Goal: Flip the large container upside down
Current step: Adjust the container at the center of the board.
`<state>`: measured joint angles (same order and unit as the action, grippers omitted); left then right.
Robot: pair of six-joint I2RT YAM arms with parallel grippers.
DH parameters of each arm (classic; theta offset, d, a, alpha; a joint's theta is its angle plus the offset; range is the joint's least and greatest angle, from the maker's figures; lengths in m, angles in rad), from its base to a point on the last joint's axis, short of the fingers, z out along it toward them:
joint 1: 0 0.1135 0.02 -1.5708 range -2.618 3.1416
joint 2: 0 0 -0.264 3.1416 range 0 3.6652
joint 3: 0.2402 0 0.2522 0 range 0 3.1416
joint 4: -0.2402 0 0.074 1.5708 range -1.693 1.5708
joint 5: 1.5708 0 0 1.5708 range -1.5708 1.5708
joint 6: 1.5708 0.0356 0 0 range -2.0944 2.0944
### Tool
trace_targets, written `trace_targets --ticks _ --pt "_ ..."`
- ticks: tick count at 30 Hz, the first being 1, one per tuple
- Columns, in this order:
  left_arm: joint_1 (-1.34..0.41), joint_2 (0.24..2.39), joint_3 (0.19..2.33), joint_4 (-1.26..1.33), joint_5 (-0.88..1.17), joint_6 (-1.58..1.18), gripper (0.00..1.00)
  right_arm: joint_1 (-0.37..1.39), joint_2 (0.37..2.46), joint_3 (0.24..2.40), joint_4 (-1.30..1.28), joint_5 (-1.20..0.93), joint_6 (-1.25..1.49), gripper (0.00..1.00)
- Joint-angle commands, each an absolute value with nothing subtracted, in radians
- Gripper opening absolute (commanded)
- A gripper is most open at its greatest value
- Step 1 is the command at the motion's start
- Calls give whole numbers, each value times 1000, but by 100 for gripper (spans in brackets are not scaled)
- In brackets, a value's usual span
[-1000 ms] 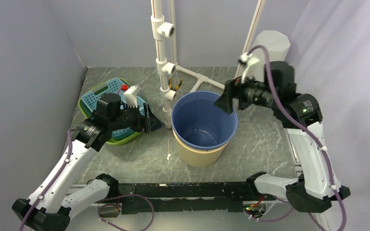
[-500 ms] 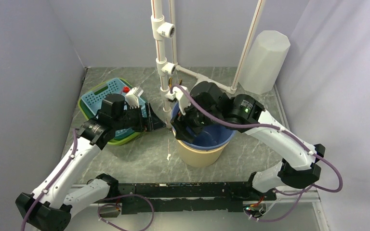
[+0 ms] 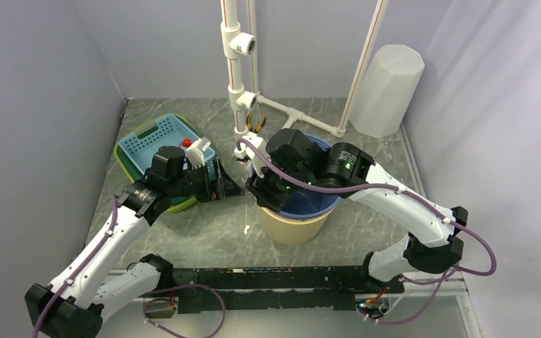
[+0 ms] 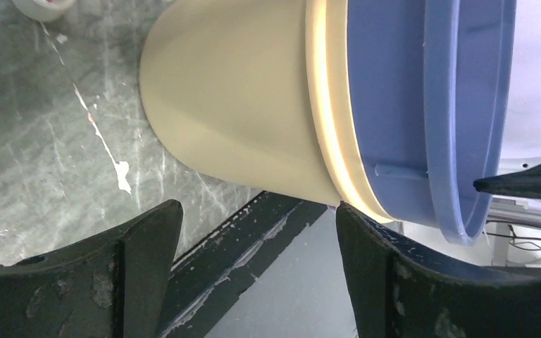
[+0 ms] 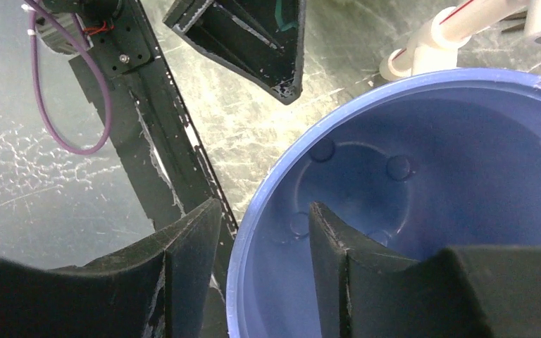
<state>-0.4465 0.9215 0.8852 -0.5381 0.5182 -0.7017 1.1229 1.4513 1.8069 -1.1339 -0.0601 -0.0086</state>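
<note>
The large container is a blue bucket (image 3: 322,199) (image 5: 423,169) nested upright inside a cream bucket (image 3: 292,227) (image 4: 239,105) at mid-table. My right gripper (image 3: 259,191) (image 5: 262,246) hangs over its left rim and is open. One finger is outside and the other inside the blue wall, with a gap showing on both sides of the rim. My left gripper (image 3: 229,184) (image 4: 257,243) is open just left of the buckets, level with their side, with nothing between its fingers. In the left wrist view the blue bucket (image 4: 394,105) lies close ahead.
A teal basket (image 3: 144,137) with small items sits at the back left under my left arm. A white pipe frame (image 3: 236,95) stands right behind the buckets. A pale translucent bin (image 3: 387,84) stands at the back right. A black rail (image 3: 268,278) runs along the near edge.
My right arm swung from the bucket's back right across to its left rim, and its jaws have narrowed around the blue wall. My left gripper has moved down a little.
</note>
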Motion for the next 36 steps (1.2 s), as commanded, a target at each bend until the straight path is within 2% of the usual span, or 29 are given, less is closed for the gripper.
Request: trace_targets --ticks 1,5,10,16,27,36 --pt "-445 877 848 -455 609 -785 86 1128 1452 1788 -1122 -34 -20 52" --pt "-445 858 813 -389 652 -837 87 1128 1458 1777 -1122 -27 -16 48" --pt "-446 861 780 -303 682 -898 87 1128 1461 1774 -1117 -28 -13 24" --pt "-446 868 736 -214 701 -955 88 1130 1462 1778 -1112 -11 -6 1" --pt "-491 924 694 -99 635 -994 87 1132 1453 1802 -1098 49 31 0" --pt "-593 966 744 -188 492 -915 86 1136 1426 1811 -1095 52 56 0"
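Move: The blue bucket nested in the cream one has its middle about 6 cm ahead of the right hand, 9 cm to its right and 16 below; the back-left of the blue rim already lies between that hand's open fingers. From the left hand, the bucket is about 1 cm ahead, 15 to the right and 8 lower. The upright white pipe stands some 11 cm ahead of the left hand and 1 to its right; the basket stack is 13 ahead, 23 to its left and 20 below. The right fingers close on the blue rim at its back-left after sinking about 1.5 cm, then keep the pinch while easing roughly 1 cm forward and to the right. The left hand, fingers wide open, backs off slightly, then travels mainly right, about 4.5 cm in all, rolling some 15 degrees left side down, until a fingertip seems to meet the cream rim. ##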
